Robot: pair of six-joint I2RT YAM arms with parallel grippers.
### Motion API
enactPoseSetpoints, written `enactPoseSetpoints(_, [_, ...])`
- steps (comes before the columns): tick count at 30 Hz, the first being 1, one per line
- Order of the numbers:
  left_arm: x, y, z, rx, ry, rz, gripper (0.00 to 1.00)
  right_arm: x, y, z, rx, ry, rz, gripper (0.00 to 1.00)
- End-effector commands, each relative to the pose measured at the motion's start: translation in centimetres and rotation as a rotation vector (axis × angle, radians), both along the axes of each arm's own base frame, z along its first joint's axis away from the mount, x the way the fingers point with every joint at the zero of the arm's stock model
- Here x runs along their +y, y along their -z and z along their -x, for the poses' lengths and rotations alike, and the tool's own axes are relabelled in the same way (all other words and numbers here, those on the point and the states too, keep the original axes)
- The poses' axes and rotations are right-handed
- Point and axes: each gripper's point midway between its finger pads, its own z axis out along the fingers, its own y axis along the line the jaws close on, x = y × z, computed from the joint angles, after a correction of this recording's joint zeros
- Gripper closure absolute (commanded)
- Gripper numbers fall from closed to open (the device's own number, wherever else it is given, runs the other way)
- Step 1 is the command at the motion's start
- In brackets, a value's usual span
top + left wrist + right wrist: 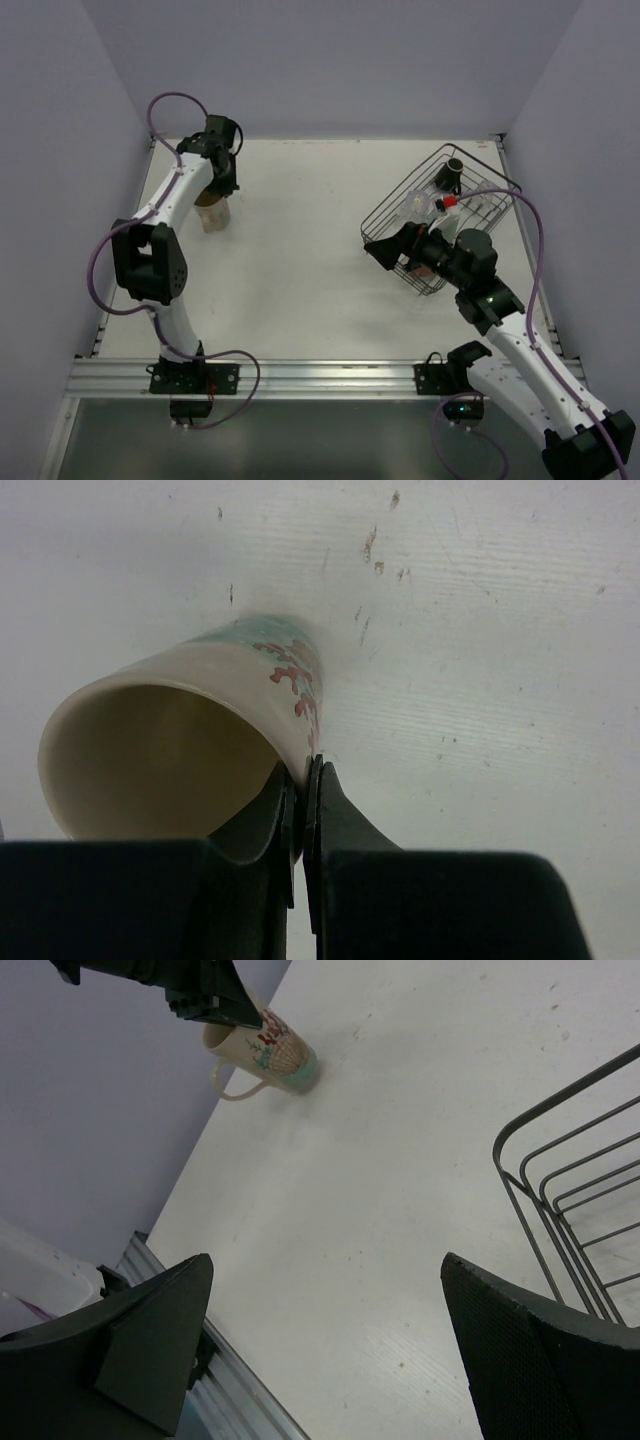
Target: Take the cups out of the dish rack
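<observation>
A large beige mug (213, 213) with a red and green pattern is at the far left of the table, its base at or just above the surface. My left gripper (305, 765) is shut on the mug (180, 750), pinching its rim wall from above. The black wire dish rack (497, 205) stands at the far right, with a small dark brown mug (454, 170) at its far end and a clear glass (420, 205) near its middle. My right gripper (326, 1258) stands open and empty, just outside the rack's (570, 1190) near left corner and aimed toward the beige mug (265, 1050).
A small red connector on my right arm's cable shows above the rack. A metal rail (320, 375) runs along the near table edge. Lilac walls close in the left, back and right sides. A white part of my left arm shows at the table's edge.
</observation>
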Motion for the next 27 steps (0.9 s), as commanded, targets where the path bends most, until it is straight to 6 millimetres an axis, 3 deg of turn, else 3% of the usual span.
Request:
enactPoseSetpoints(1, [1.4,-1.3,-1.2,-0.043,0.002,-0.058,1.00,0.2,-0.9,0.0,-0.032,-0.012,0.010,0.01])
enactPoseSetpoints(9, [1.6,0.1,-1.8,-0.030,0.007,-0.065,1.00,-0.3,-0.7,-0.1,-0.030,0.018,0.026,0.01])
enactPoseSetpoints(11, [1.7,0.3,-1.8,-0.031,0.005,-0.068,0.90,-0.4,-0.4,-0.1,-0.026,0.024,0.031,0.01])
enactPoseSetpoints(14, [2.0,0.4,-1.7,-0.036,-0.006,-0.080,0.65,-0.9,-0.2,-0.4,-0.029,0.054,0.055,0.01])
enactPoseSetpoints(15, [2.1,-0.2,-1.7,-0.052,-0.010,-0.083,0.57,-1.1,-0.1,-0.5,-0.026,0.065,0.064,0.01])
enactPoseSetpoints(16, [2.3,-0.7,-1.9,-0.076,-0.018,-0.091,0.36,-1.4,-0.1,-0.7,-0.032,0.083,0.074,0.01])
enactPoseSetpoints(18, [2.4,-2.2,-2.1,-0.128,-0.028,-0.087,0.15,-1.8,-0.5,-0.6,-0.041,0.098,0.078,0.01])
enactPoseSetpoints(21, [2.0,-5.0,-2.7,-0.218,-0.032,-0.057,0.00,-2.3,-1.2,-0.5,-0.057,0.120,0.083,0.01])
enactPoseSetpoints(27, [-1.0,-12.5,-2.9,-0.449,0.043,0.130,0.00,-3.9,-1.8,-0.8,-0.062,0.209,0.114,0.01])
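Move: The left hand holds the tilted mug pinched by the right side of its rim; the mug's middle is some 4 cm to the left, roughly level fore and aft, and 4 cm below. Its spot on the bare table is about 4 cm left, 1 cm ahead and 11 cm below. From the open right hand the mug lies about 42 cm left, 20 cm ahead and 14 cm lower; the dish rack's middle is some 20 cm ahead, 20 cm right and 16 cm lower. Still pinching the mug's rim, the left hand sinks about 2.5 cm to set the mug down on the table, pauses, then spreads its fingers from nearly shut to fully open. Freed from the rim, it rises roughly 7 cm, its fingers tipping some 15 degrees outward. The empty right hand, kept open, shifts about 2.5 cm right towards the dish rack, turning slightly clockwise. ##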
